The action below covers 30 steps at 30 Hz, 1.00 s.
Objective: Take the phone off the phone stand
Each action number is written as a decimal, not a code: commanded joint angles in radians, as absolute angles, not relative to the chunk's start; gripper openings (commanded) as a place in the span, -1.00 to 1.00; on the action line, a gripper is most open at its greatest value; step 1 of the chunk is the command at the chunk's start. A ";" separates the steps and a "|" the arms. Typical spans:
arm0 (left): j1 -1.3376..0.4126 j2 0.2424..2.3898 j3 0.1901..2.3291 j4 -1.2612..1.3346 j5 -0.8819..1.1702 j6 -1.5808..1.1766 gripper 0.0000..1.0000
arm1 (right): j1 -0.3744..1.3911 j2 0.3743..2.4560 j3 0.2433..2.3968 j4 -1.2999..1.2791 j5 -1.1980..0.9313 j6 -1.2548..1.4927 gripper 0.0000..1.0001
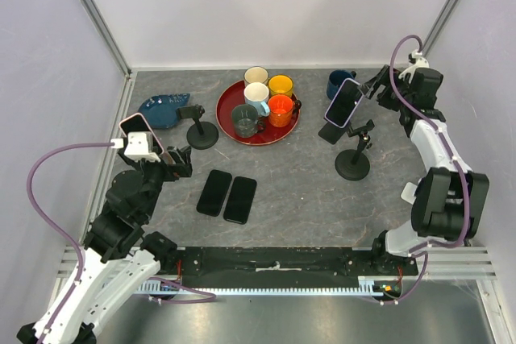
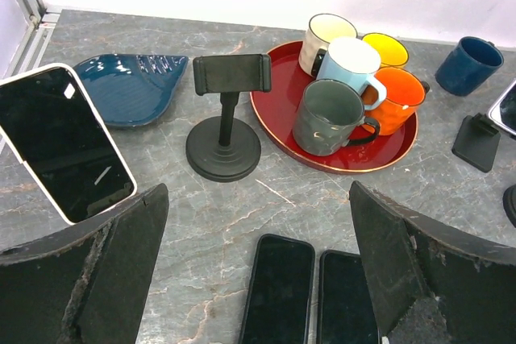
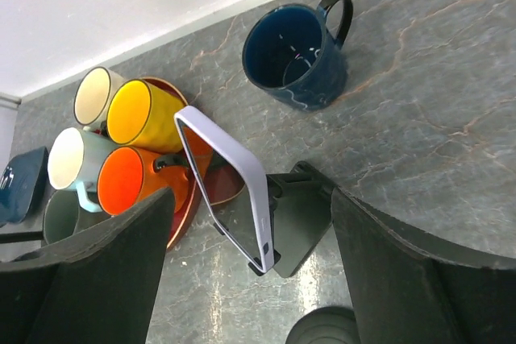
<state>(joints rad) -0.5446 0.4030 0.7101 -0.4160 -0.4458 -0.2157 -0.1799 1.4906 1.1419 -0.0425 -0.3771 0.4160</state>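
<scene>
A phone in a lavender case [image 3: 242,168] leans on a black wedge stand [image 3: 305,217]; in the top view this phone [image 1: 345,102] is at the right rear. My right gripper [image 3: 254,275] is open, its fingers either side of phone and stand without touching; from above it [image 1: 376,86] is just right of the phone. A white-cased phone [image 2: 64,144] stands tilted at the left, its stand hidden. My left gripper [image 2: 258,279] is open and empty to the left of two black phones [image 2: 278,292] lying flat, and it shows beside the white-cased phone [image 1: 141,134] from above [image 1: 173,163].
An empty clamp stand [image 2: 227,118] stands beside a red tray [image 2: 367,159] of several mugs. A blue leaf dish [image 2: 129,86] lies at the rear left. A dark blue mug [image 3: 297,55] is behind the lavender phone. Another round-base stand [image 1: 353,163] is in front of it.
</scene>
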 commanded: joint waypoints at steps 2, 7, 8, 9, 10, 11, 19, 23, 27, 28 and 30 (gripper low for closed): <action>-0.532 0.376 0.693 -0.388 -0.477 -0.244 1.00 | -0.184 1.574 1.206 0.078 -0.486 0.428 0.65; -0.532 0.377 0.692 -0.385 -0.462 -0.242 1.00 | -0.186 1.632 1.212 0.135 -0.532 0.400 0.58; -0.532 0.379 0.692 -0.385 -0.460 -0.241 1.00 | -0.186 1.638 1.212 0.152 -0.552 0.394 0.56; -0.531 0.377 0.693 -0.387 -0.459 -0.239 0.99 | -0.186 1.646 1.209 0.158 -0.561 0.388 0.53; -0.531 0.380 0.693 -0.387 -0.457 -0.239 0.99 | -0.186 1.654 1.206 0.167 -0.572 0.373 0.51; -0.531 0.380 0.693 -0.387 -0.457 -0.238 0.99 | -0.186 1.657 1.194 0.193 -0.590 0.365 0.50; -0.528 0.384 0.692 -0.383 -0.445 -0.236 0.98 | -0.189 1.692 1.137 0.305 -0.696 0.347 0.28; -0.526 0.391 0.690 -0.383 -0.440 -0.235 0.98 | -0.189 1.706 1.112 0.357 -0.730 0.345 0.24; -0.525 0.394 0.690 -0.383 -0.437 -0.233 0.98 | -0.192 1.720 1.098 0.393 -0.758 0.344 0.20; -0.525 0.394 0.690 -0.382 -0.437 -0.233 0.98 | -0.190 1.727 1.095 0.403 -0.773 0.345 0.18; -0.523 0.396 0.689 -0.382 -0.434 -0.230 0.98 | -0.192 1.732 1.083 0.432 -0.787 0.345 0.16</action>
<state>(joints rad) -0.5312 0.3866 0.6960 -0.4160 -0.4423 -0.2173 -0.1860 1.7138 1.1011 0.3222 -0.7181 0.3630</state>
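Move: The phone aimed at, leaning in its stand, has its middle about 5 cm ahead of the right hand, 5 cm to its left and 4 cm lower. Beyond it the dark blue mug is roughly 17 cm ahead, 5 cm left and 18 cm below the hand; the empty black stand is some 11 cm back, level sideways and 14 cm lower. From the left hand, that phone lies about 26 cm ahead, 52 cm right and 10 cm down. The phone's right-hand long edge is what the right hand closes in on: it first dips forward and down, then swings left and eases down again, some 6 cm in all, yawing about 20 degrees counter-clockwise and tipping up slightly. Its open fingers narrow by about a third, coming to either side of the edge; contact can't be made out. ##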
